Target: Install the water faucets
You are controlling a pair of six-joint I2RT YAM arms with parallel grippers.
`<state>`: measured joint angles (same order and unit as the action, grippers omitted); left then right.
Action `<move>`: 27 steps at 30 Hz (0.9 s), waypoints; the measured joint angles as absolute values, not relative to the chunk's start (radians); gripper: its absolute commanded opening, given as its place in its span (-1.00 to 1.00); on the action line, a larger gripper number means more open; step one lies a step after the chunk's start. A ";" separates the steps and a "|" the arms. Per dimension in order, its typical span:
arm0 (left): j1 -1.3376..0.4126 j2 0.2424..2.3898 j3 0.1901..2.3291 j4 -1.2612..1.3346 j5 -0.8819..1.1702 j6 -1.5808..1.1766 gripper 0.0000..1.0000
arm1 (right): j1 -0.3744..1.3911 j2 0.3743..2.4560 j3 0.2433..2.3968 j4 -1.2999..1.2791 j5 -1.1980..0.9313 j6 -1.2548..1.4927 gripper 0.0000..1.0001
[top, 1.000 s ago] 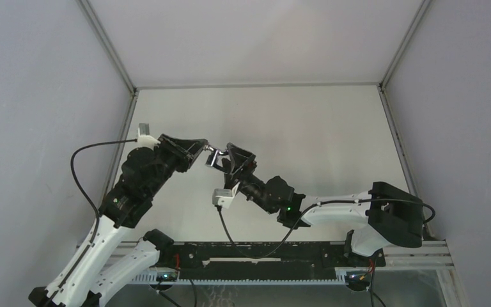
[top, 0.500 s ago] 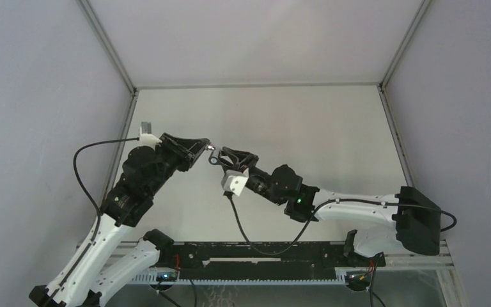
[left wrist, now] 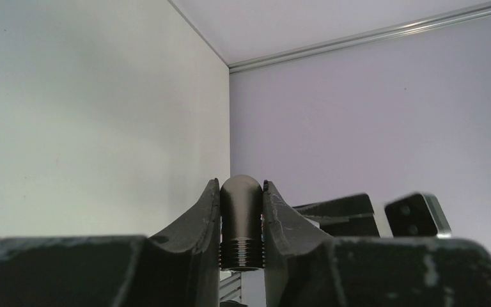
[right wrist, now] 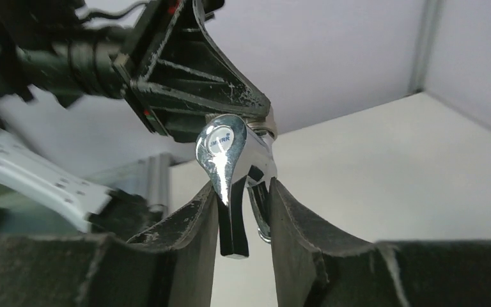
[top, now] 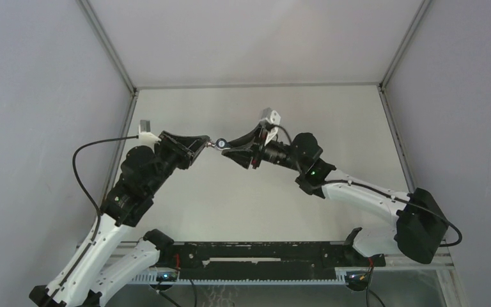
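My two grippers meet tip to tip above the table's middle left. My left gripper (top: 206, 143) is shut on a stubby faucet part (left wrist: 241, 220) with a rounded end and a threaded base, dark against the light in the left wrist view. My right gripper (top: 227, 146) is part open around the shiny silver bent faucet (right wrist: 233, 169) with a lever handle and a blue badge. In the right wrist view the left gripper's fingertips (right wrist: 198, 83) hang just above this faucet, and the two parts touch or nearly touch. From above the parts show as a small shiny spot (top: 218, 144).
The white table (top: 332, 121) lies below both arms, bounded by grey walls and metal corner rails (top: 393, 128). A black rail (top: 256, 256) runs along the near edge between the arm bases. Cables loop from both wrists.
My right wrist has rolled over, so its camera went from below the arm to on top, and the arm has swung up and right. The left arm has stayed still.
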<state>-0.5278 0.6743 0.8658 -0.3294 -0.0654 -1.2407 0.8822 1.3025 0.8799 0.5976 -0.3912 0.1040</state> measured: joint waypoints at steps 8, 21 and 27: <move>-0.528 0.670 0.865 -0.314 -0.055 -1.230 -1.00 | 0.719 1.472 0.908 0.864 -0.612 0.879 0.05; -0.528 0.632 0.864 -0.297 -0.042 -1.205 -1.00 | 0.647 1.394 0.909 0.646 -0.631 1.076 0.88; -0.528 0.633 0.864 -0.297 -0.042 -1.205 -1.00 | 0.891 1.104 0.910 0.364 -0.222 0.448 0.99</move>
<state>-0.5278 0.6331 0.8639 -0.2974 -0.0418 -1.2045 0.8913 1.1042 0.9096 0.3637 -0.2222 0.4477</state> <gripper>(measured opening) 0.266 0.992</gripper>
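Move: My right fingers are half shut on the faucet's outer end. The faucet's middle is about 2 cm to their left and 1 cm ahead, with the round handle cap facing up. The left fingertips, gripping the small connector at the inlet end, are some 5 cm to my right hand's left and 1 cm ahead, roughly level with it. From my left hand the faucet's middle is about 3 cm to the right, level with it. I keep rolling my right hand clockwise, seen along its fingers, by another 60 degrees, carrying its tips about 3.5 cm forward to turn the faucet about the inlet. Then I spread the fingers wide, let go and swing up, back and to the right, rolling partly back. My left hand keeps its pinch and rises slightly, under 2 cm. ##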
